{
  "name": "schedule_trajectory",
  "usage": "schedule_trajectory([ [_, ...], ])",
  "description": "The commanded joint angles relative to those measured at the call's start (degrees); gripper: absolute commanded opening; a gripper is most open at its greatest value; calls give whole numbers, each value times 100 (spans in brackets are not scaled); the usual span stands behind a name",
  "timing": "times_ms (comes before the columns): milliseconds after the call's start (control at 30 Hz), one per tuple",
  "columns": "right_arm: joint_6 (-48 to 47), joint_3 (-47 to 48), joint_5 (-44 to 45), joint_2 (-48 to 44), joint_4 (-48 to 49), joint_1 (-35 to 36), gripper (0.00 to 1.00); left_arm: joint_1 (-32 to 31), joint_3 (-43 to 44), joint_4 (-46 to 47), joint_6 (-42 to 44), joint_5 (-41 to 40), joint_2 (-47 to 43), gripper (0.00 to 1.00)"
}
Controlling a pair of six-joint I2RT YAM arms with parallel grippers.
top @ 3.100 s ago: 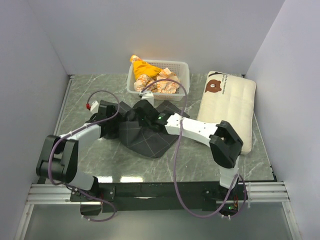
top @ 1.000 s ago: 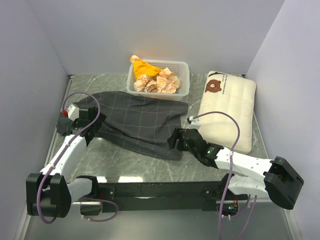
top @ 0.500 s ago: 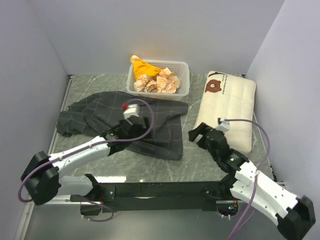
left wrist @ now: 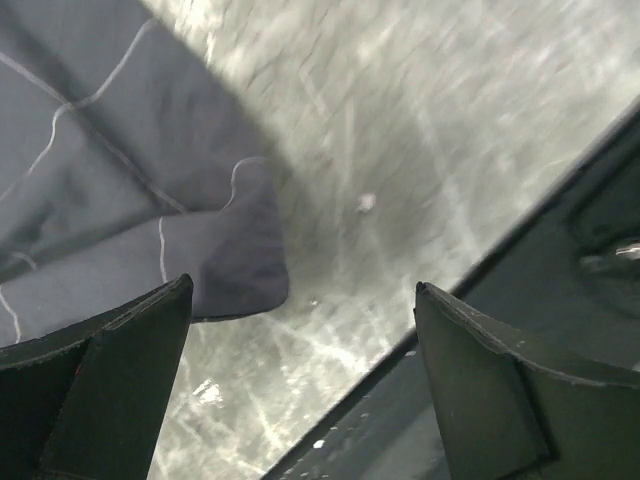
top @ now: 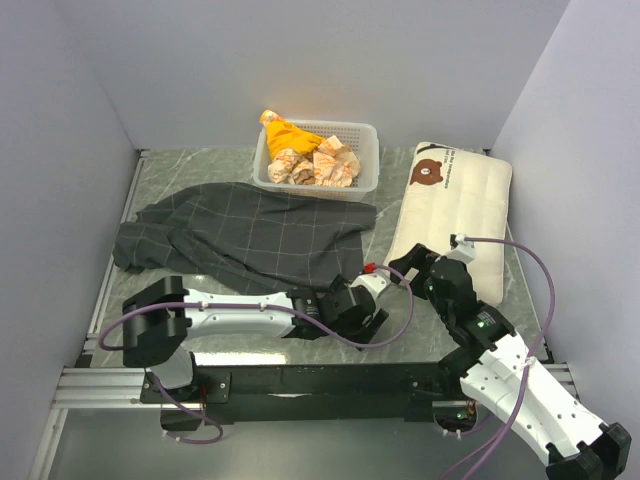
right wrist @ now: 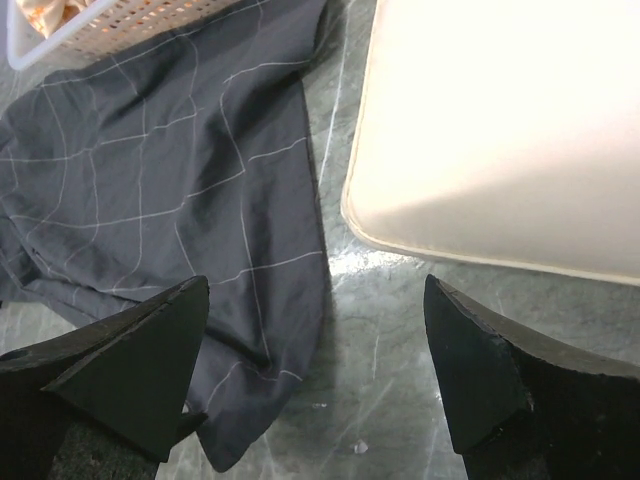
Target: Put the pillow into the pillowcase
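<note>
The dark grey checked pillowcase [top: 250, 235] lies spread flat on the left and middle of the table. To its right lies the cream pillow [top: 455, 215], bear face at the far end. My left gripper [top: 362, 312] is open over bare table by the pillowcase's near right corner [left wrist: 215, 265]; the left wrist view shows the left gripper [left wrist: 302, 285] holding nothing. My right gripper [top: 415, 265] hangs open between that corner and the pillow's near end. In the right wrist view the right gripper [right wrist: 317, 282] is empty, with pillowcase [right wrist: 170, 190] on its left and pillow [right wrist: 500, 130] on its right.
A white basket [top: 365, 180] with orange and patterned cloths stands at the back, touching the pillowcase's far edge. Grey walls close in left, back and right. The table's dark front edge [left wrist: 500, 260] runs just below my left gripper.
The crumpled pillowcase was pulled out flat, then both grippers let go and opened. My left arm swung right along the near edge; my right arm drew back toward the pillow's near end.
</note>
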Motion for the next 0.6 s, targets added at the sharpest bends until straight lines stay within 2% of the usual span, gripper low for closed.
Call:
schedule_trajectory([
  [0,-99,224,-71,-135,-74,-38,94,-26,339,-418,303,-400,342,97],
  [133,-72,198,-124,-179,-83,-55,94,-26,480,-419,408,-927,755,93],
  [200,-64,189,-141,-223,-101,-47,94,70,681,-497,461,-1156,1036,78],
  [233,-64,180,-150,-232,-92,-47,94,141,752,-524,478,-1140,1098,67],
  [267,-72,180,-159,-241,-109,-47,94,298,814,-550,487,-1113,1124,30],
  [333,-90,189,-159,-232,-153,-47,94,492,998,-673,461,-1016,1029,1],
  [467,-169,23,-448,-223,92,-38,93,1194,1796,-1156,312,-946,231,1],
  [567,-126,-180,-949,30,619,-3,91,1398,2973,-1429,276,-832,-166,1],
])
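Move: The near right corner of the pillowcase lies just in front of the open left hand, about 4 cm ahead, 1 cm to its left and 6 cm below. The pillow's middle is some 23 cm ahead and 24 cm to this hand's right; the white basket stands around 37 cm ahead and 10 cm to its left. From the idle right hand that corner lies roughly 7 cm back, 14 cm to its left and 11 cm below. The left hand sinks about 5 cm while easing forward, its fingers tipping some 15 degrees more steeply down, and shuts them on the pillowcase's near right corner, pinching the dark cloth between the tips. With the cloth pinched it then swings up and forward, climbing about 7 cm and ending some 10 cm farther out than it began, speeding up and turning slightly counter-clockwise as it goes. ##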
